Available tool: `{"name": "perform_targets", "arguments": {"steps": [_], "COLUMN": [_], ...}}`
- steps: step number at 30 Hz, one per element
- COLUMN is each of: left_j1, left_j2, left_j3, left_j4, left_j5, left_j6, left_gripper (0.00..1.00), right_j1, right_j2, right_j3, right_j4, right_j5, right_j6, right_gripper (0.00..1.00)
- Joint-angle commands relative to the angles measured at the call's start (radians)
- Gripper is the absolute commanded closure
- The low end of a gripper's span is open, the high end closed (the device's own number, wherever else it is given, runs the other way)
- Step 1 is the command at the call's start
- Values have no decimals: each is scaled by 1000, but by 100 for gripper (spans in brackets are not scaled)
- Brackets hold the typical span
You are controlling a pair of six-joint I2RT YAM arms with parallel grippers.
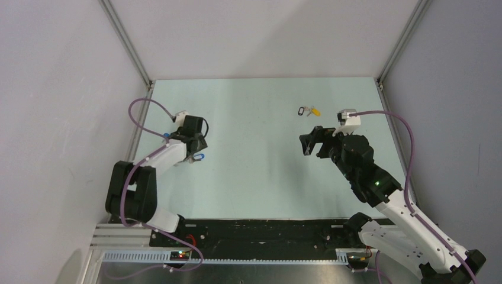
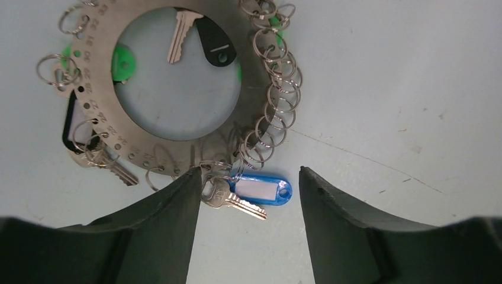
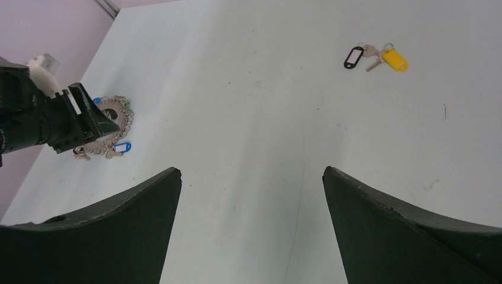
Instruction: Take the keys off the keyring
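Observation:
The keyring (image 2: 97, 118) is a flat grey numbered metal ring hung with small split rings, lying on the table. Keys (image 2: 228, 198) hang from it. One silvery key carries a blue tag (image 2: 260, 190), another a black tag (image 2: 214, 44), and green heads (image 2: 122, 62) show under the band. My left gripper (image 2: 250, 170) stands open over the ring's near edge, with the blue-tagged key between its fingers; the left fingertip (image 2: 195, 177) is at the rim. My right gripper (image 3: 251, 171) hangs open and empty above mid-table. In the top view the left gripper (image 1: 192, 151) hides most of the keyring.
Two loose keys, one with a black tag (image 3: 354, 57) and one with a yellow tag (image 3: 395, 60), lie together at the far right of the table (image 1: 260, 171). Grey walls enclose the table on three sides; the keyring lies near the left wall.

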State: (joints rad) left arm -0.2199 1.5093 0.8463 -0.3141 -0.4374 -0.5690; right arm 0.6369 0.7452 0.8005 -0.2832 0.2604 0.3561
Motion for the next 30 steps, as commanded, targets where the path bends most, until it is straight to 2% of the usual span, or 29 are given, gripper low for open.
{"name": "perform_targets", "arguments": {"steps": [1, 3, 5, 8, 10, 15, 17, 18, 20, 23, 26, 30], "left_j1": [26, 35, 46, 61, 69, 98, 102, 103, 102, 89, -3, -86], "left_j2": [35, 59, 77, 99, 113, 145, 150, 150, 151, 137, 83, -69], "left_j3": [37, 44, 51, 68, 78, 113, 121, 124, 125, 126, 129, 124], "left_j4": [25, 26, 25, 11, -4, -49, -53, -54, -53, -52, -55, -56], "left_j5": [42, 47, 53, 100, 108, 130, 145, 149, 172, 214, 164, 157], "left_j6": [-9, -4, 2, 4, 2, 15, 22, 28, 43, 65, 86, 64], "left_gripper": [35, 35, 42, 46, 55, 69, 83, 93, 99, 100, 100, 100], "right_j1": [-7, -8, -11, -13, -14, -13, -14, -15, -15, -15, -14, -14], "right_j2": [-16, -18, -15, -10, -9, -34, -43, -45, -53, -62, -70, -66], "right_j3": [-5, -7, -7, -7, -7, -7, -7, -7, -7, -7, -7, -7], "right_j4": [52, 58, 67, 69, 72, 64, 64, 65, 65, 62, 57, 60], "right_j5": [-32, -41, -52, -66, -68, -69, -69, -69, -71, -74, -75, -83], "right_j6": [-14, -14, -16, -17, -18, -18, -22, -24, -24, -25, -27, -30], "right_gripper": [5, 5, 5, 5, 5, 5, 5, 5, 5, 5, 5, 6]}}
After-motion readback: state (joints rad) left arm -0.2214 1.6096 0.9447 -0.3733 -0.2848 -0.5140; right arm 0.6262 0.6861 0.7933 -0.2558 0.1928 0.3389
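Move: The keyring's small ring at the blue tag is about 1 cm ahead, 1 cm left and 3 cm below the left hand. At that height, the blue tag is 1 cm ahead and 1 cm right; the big metal disc's middle is 4 cm ahead, 6 cm left. From the right hand, the small ring is roughly 42 cm left, 9 cm ahead and 25 cm below. Left hand sinks 2.5 cm, pinches the small ring by the blue tag, then pulls about 3.5 cm right, rising slightly. ##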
